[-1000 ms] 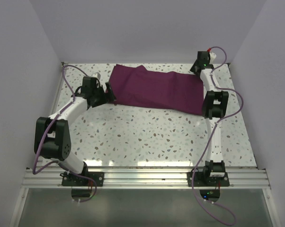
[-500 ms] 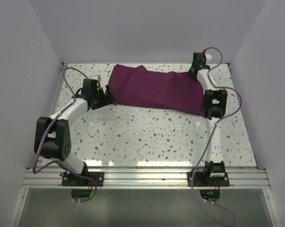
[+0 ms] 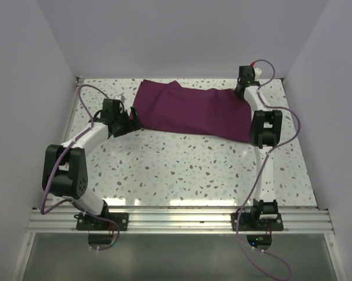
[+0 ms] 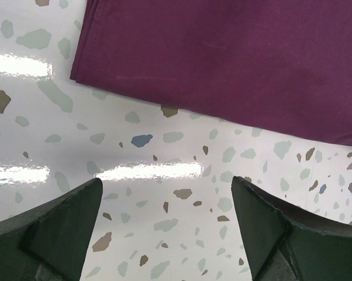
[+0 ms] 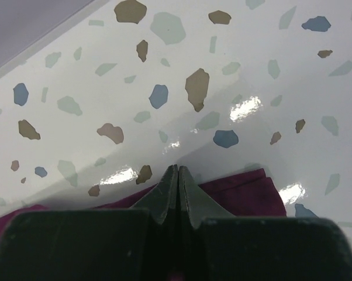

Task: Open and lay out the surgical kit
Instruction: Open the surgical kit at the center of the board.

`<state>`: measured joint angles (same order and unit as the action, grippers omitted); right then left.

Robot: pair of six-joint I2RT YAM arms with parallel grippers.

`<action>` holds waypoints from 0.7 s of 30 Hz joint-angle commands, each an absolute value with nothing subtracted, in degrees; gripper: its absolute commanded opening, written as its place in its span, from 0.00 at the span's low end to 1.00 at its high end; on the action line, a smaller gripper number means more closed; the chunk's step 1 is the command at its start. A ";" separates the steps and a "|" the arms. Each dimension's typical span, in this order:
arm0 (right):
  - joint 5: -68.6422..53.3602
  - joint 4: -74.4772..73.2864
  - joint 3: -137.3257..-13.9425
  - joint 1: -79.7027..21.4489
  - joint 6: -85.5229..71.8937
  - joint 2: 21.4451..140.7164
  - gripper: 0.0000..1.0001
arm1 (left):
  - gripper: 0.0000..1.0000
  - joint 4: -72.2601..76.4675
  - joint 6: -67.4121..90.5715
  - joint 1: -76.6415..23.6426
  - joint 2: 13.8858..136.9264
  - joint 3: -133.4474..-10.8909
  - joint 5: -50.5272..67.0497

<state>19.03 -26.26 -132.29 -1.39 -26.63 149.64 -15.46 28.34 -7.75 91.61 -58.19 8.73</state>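
Note:
The dark purple cloth wrap (image 3: 193,111) lies spread flat across the far part of the table. The steel tray, scissors, forceps and tweezers are out of view. My left gripper (image 3: 135,117) is open and empty, low over the table just off the cloth's left edge (image 4: 223,58). Its fingers (image 4: 59,228) stand wide apart, short of the cloth. My right gripper (image 3: 243,88) is at the cloth's far right corner. In the right wrist view its jaws (image 5: 178,170) are pressed together over the cloth's edge (image 5: 246,190), with a bit of purple showing between them.
The table is white speckled terrazzo (image 3: 182,170) with walls on the left, back and right. The back wall's foot (image 5: 30,52) is close beyond the right gripper. An aluminium rail (image 3: 176,219) carries both arm bases at the near edge.
My right wrist has turned and shifted slightly left at the cloth's far right corner. The left arm and the cloth have hardly moved.

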 commanded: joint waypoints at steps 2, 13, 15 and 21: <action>17.49 -27.25 -137.02 -1.85 -25.93 151.09 0.00 | 0.96 -14.06 27.86 -7.82 90.79 -57.74 9.84; 15.82 -23.38 -138.08 -1.85 -27.68 142.65 0.00 | 0.96 -14.33 26.90 -7.82 91.05 -60.55 8.70; 15.56 -23.55 -136.24 -1.85 -28.12 140.28 0.00 | 0.97 -14.41 26.63 -7.82 90.97 -61.17 8.44; 14.42 -22.77 -126.77 -2.37 -29.35 131.76 0.00 | 0.97 -14.76 26.02 -7.82 89.74 -62.31 7.91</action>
<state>15.68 -25.52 -130.58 -1.58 -27.70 140.62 -15.53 27.62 -7.75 91.61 -59.70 8.54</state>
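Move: The right hand already has the far edge of the surgical kit's maroon wrap pinched in its shut fingers. The wrap's far right corner lies about 5 cm to the right and 1 cm farther out, its near right corner some 27 cm back and about 1 cm right, and its middle roughly 10 cm back and 21 cm left, all slightly below the fingers. From the left hand the pinched edge is about 25 cm ahead, 47 cm right and 5 cm lower. Keeping its pinch on the wrap's far edge, the right hand pulls that cloth up off the board, about 9 cm. It starts slowly, easing a centimetre or so forward as it lifts, then climbs ever faster and nearly straight up while edging back that centimetre. The fingers stay shut and tip outward by some 8 degrees. ##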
